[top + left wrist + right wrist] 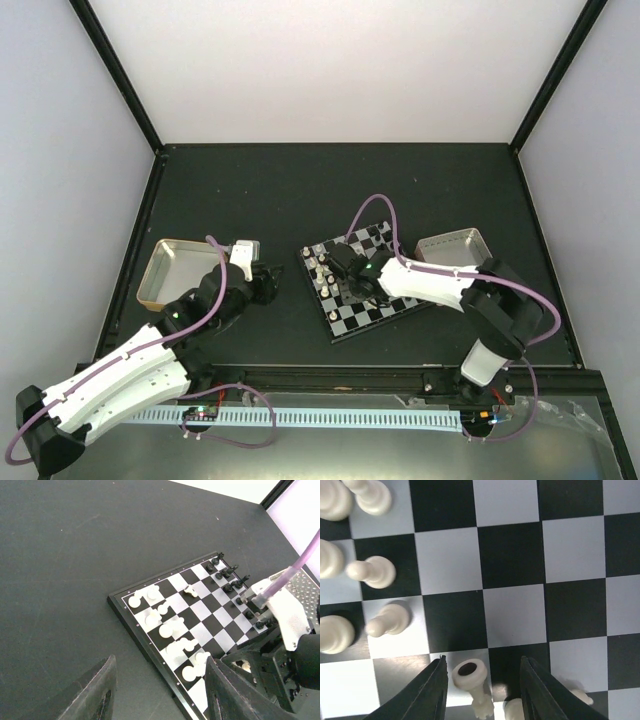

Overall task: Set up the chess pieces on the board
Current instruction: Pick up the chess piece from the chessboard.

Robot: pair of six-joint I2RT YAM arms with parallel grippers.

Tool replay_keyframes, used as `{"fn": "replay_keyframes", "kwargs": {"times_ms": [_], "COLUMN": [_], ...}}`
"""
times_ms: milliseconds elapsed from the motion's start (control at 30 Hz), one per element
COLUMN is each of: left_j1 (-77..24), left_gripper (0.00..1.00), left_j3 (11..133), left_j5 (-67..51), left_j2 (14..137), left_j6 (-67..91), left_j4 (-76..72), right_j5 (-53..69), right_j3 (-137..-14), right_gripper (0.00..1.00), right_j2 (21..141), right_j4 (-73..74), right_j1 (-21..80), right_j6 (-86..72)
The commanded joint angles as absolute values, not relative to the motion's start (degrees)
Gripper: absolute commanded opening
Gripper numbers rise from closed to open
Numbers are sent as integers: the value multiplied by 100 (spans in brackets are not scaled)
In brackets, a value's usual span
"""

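Note:
The board [385, 305] lies at the table's middle right. Cream-white chess pieces [167, 630] crowd its near-left squares, and one white piece [190, 591] lies tipped over farther in. Black pieces [227, 572] line the far right edge. My right gripper [345, 268] hovers low over the board [510, 555], open. A white piece [470, 676] lies on its side between the fingers [432, 690], hollow base up, touching neither. More white pieces [375, 572] stand to the left. My left gripper [262, 285] is open and empty, just off the board's left edge [150, 650].
A metal tray [175, 268] sits behind the left arm and another metal tray [455, 247] sits right of the board. The right arm [285, 615] with its purple cable reaches over the board's near-right corner. White walls edge the dark table.

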State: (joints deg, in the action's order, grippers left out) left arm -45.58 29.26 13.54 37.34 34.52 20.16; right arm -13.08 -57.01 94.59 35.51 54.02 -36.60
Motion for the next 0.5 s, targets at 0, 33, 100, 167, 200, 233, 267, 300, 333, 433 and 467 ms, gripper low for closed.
{"fn": "replay_keyframes", "kwargs": {"times_ms": [0,33,100,167,200,233,267,300,333,433,467], "left_j1": [-4529,-4527,-4526,-4529,-4528,-4527,-4529,-4531,-4530,-4526,-4527], "left_gripper": [50,50,49,50,50,50,50,50,50,50,50], "left_j3": [2988,2986,2990,2997,2997,2997,2997,2997,2997,2997,2997], "left_j5": [1380,1380,1380,1380,1379,1373,1371,1371,1363,1347,1331], "left_j2": [3691,3691,3704,3712,3709,3719,3718,3718,3718,3703,3695], "left_j6": [3410,3410,3418,3418,3419,3418,3419,3423,3419,3411,3410], "left_j4": [2049,2056,2050,2051,2044,2043,2048,2053,2049,2063,2058], "right_j5": [-1516,-1486,-1430,-1404,-1394,-1397,-1385,-1365,-1352,-1270,-1248], "right_j3": [-5775,-5774,-5770,-5772,-5774,-5774,-5774,-5774,-5760,-5703,-5678], "right_gripper": [41,40,38,35,33,31,28,26,23,14,13], "right_j2": [9659,9693,9734,9774,9792,9811,9829,9841,9843,9840,9812], "right_j4": [3580,3558,3510,3461,3451,3447,3442,3428,3408,3324,3287], "right_j1": [5423,5423,5423,5418,5422,5423,5418,5415,5412,5381,5375], "right_j6": [-3715,-3698,-3671,-3650,-3642,-3633,-3630,-3634,-3643,-3691,-3730]}}
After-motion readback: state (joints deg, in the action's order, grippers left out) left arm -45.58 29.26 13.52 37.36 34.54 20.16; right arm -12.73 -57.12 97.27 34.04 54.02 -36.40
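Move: Right between the right hand's open fingers lies the white chess piece, on its side with its dark base showing, some 2 cm below. Two standing white pawns are to the hand's left, one about 4 cm left and 1 cm ahead, the other 5 cm left and 3 cm ahead. A fallen white piece lies roughly 3 cm to its right, level with it. From the left hand, the aimed-at piece is about 13 cm right, straight across, and 15 cm below. Sinking a little over 1 cm, the right hand settles around the fallen white chess piece, then stays low over the board while its fingers, about two-fifths open, close from the left and right until they pinch the piece at its dark-bottomed base. The wrist hardly turns. ##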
